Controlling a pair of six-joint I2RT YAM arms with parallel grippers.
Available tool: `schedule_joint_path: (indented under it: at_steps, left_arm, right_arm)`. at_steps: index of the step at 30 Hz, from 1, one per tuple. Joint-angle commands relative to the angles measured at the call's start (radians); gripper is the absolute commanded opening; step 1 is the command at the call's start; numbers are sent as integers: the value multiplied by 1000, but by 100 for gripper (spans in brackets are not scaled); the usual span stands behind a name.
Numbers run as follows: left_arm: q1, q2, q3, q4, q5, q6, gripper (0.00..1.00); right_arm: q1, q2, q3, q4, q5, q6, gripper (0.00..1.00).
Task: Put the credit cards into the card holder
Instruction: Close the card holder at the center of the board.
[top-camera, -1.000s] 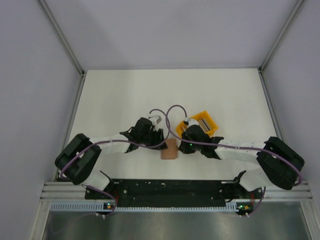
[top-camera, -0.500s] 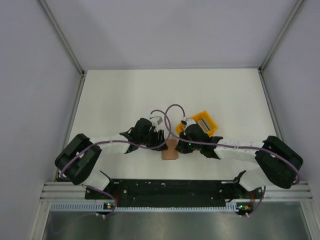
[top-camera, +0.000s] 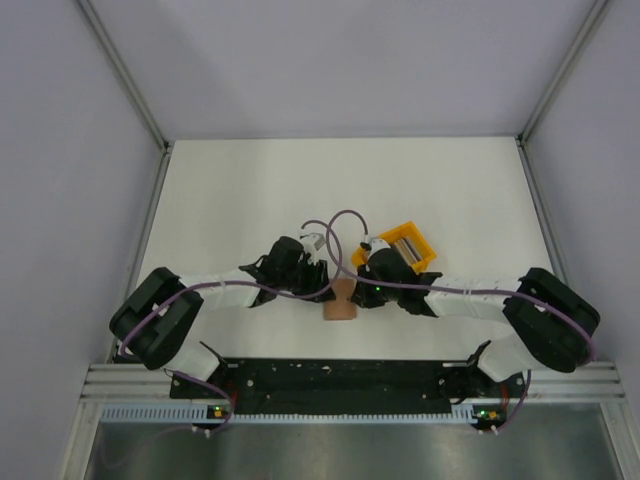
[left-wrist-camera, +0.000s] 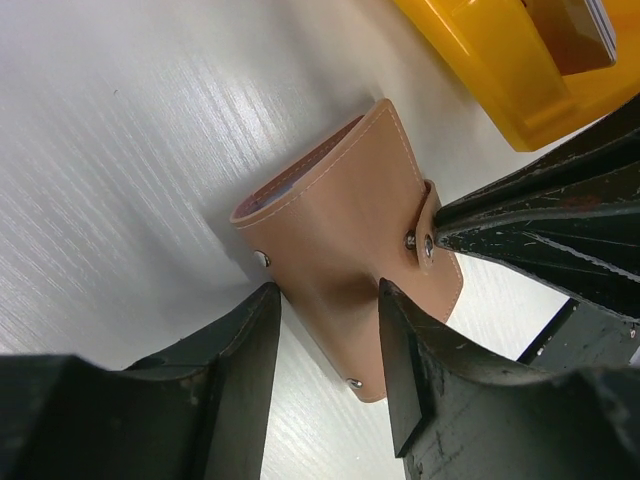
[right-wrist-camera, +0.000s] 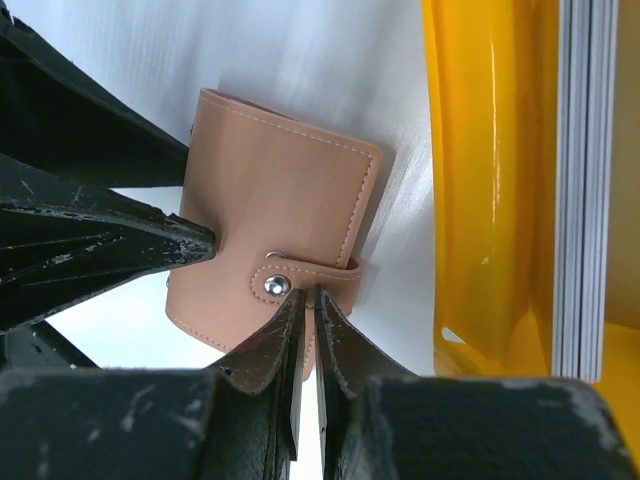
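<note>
The tan card holder (top-camera: 341, 302) lies folded between both grippers, its snap strap (right-wrist-camera: 300, 272) unfastened. My left gripper (left-wrist-camera: 330, 335) is open, and its fingers straddle the holder's near edge (left-wrist-camera: 330, 230). My right gripper (right-wrist-camera: 310, 300) is nearly closed, with its tips pinched at the strap's lower edge beside the snap. In the left wrist view its tip touches the strap (left-wrist-camera: 428, 225). The credit cards (right-wrist-camera: 580, 180) stand on edge in a stack inside the yellow tray (right-wrist-camera: 490, 150), showing grey and white edges. They also show in the top view (top-camera: 407, 243).
The yellow tray (top-camera: 428, 256) sits just right of the holder, close behind my right wrist. Purple cables loop above both grippers (top-camera: 335, 225). The white table (top-camera: 250, 190) has walls on the left, right and back.
My right gripper has shifted slightly left onto the holder's strap. In the top view the holder's far end has narrowed, as if lifted or tilted. The left arm has barely moved.
</note>
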Motion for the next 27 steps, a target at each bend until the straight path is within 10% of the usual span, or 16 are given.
schedule_joint_path:
  at_steps: [1,19,27]
  left_arm:
    - [-7,-3,-24,-27,15,17,48]
    - [-7,-28,-35,-32,-86,-16,62]
    - [-6,-126,-47,-18,-179,-64,82]
  right_arm:
    - [-10,20,59,32,-14,-7,8]
    - [-8,-94,42,-39,80,-27,13]
    - [-10,-161,58,-56,112,-49,52]
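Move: The card holder lies flat on the table between the hands. Its middle is about 3 cm to the left of the right hand, 1 cm ahead and 1 cm down, with the right fingertips on the snap strap at its right edge. From the left hand it is roughly 3 cm to the right, level fore and aft, 1 cm down. The yellow box stands some 11 cm ahead of the right hand and 8 cm to its right, at about fingertip height. Sliding barely half a centimetre left, the right hand first stays low with its shut fingertips at the strap. It then lifts off about 3 cm, easing a little forward, and its fingers open to nearly half. The left hand stays at the holder's left edge, then spreads its half-open fingers wider and backs off left and up by about 1 cm. ##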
